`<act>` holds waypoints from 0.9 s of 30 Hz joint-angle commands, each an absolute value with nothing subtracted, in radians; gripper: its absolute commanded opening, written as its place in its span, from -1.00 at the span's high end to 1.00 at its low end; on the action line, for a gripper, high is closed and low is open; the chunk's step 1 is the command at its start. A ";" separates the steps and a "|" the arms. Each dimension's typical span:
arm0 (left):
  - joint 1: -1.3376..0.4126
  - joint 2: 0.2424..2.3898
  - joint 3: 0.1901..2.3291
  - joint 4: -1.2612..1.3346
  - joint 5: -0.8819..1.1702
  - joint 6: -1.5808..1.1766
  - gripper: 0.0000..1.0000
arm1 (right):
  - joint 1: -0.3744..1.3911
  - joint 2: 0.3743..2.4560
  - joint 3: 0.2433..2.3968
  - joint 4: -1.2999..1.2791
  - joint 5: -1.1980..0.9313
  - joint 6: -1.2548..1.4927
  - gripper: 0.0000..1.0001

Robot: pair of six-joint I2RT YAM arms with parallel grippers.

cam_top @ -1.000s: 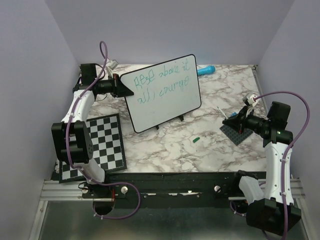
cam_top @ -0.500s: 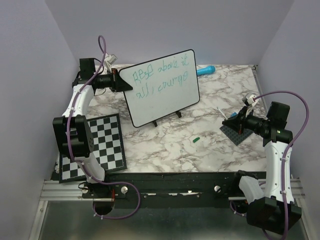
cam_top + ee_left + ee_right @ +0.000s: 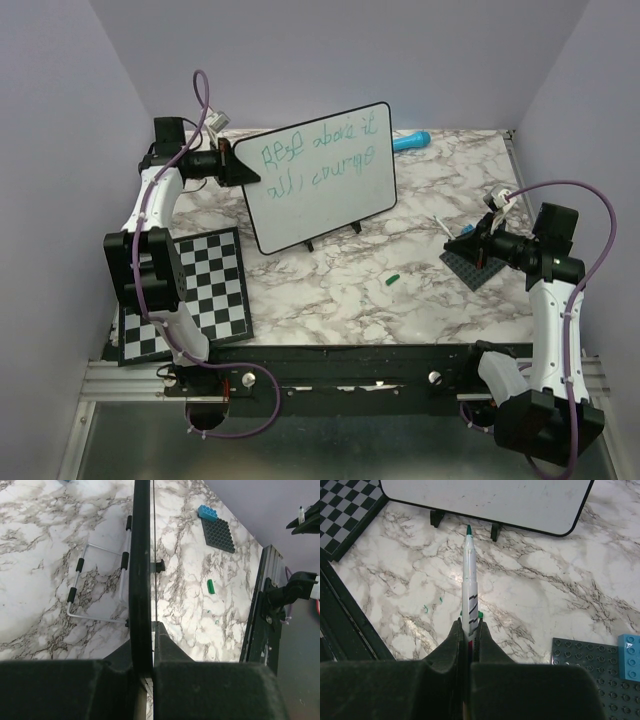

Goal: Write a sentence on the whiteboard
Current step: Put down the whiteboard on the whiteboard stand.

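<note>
The whiteboard (image 3: 330,205) stands tilted at the back middle of the table, small black feet under it. The sentence (image 3: 318,160) runs across it in two lines of green handwriting. My left gripper (image 3: 240,166) is shut on the board's left edge. In the left wrist view the rim (image 3: 141,570) shows edge-on between the fingers (image 3: 167,647). My right gripper (image 3: 472,238) hovers at the right, apart from the board, shut on a white marker (image 3: 468,580). Its green tip points toward the board's lower edge (image 3: 485,502).
A checkerboard (image 3: 200,290) lies at the front left. A green marker cap (image 3: 392,280) lies loose on the marble. Under the right gripper sits a dark grey baseplate (image 3: 478,268) with a blue brick (image 3: 630,655). A blue object (image 3: 411,140) lies behind the board.
The left gripper has shifted the whiteboard a little leftward and toward the back. The right arm with the marker has stayed put.
</note>
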State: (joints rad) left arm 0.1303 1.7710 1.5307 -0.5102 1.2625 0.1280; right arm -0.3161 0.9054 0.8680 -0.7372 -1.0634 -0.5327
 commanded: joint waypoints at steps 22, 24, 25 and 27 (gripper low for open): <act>0.178 1.675 1.246 -0.307 1.154 0.276 0.17 | -0.322 0.919 0.862 -0.767 -1.098 -0.558 0.99; 0.181 1.667 1.246 -0.293 1.140 0.261 0.12 | -0.322 0.919 0.862 -0.765 -1.100 -0.558 0.99; 0.183 1.666 1.246 -0.290 1.135 0.250 0.11 | -0.322 0.917 0.862 -0.767 -1.100 -0.558 0.99; 0.187 1.661 1.241 -0.279 1.124 0.239 0.03 | -0.322 0.916 0.861 -0.767 -1.101 -0.558 0.99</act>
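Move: The left hand still pinches the whiteboard's left edge near its top corner; the whiteboard stand lies under the board, its middle about 19 cm to the right, 5 cm ahead and some 20 cm lower. On the table, the green cap is roughly 34 cm right and 9 cm back from that hand, the chessboard's middle about 15 cm left and 14 cm back. From the right hand, the stand is about 22 cm ahead and 30 cm left, some 17 cm lower. Still gripping the board's left edge, the left hand lowers that end towards the stand, sinking about 6.5 cm in all and easing some 2.5 cm to the left, with only a slight wobble of the wrist. Halfway through the descent its fingers begin to spread, loosening the pinch and ending nearly half open around the board's edge, while the right hand waits with the marker still in its grip. ##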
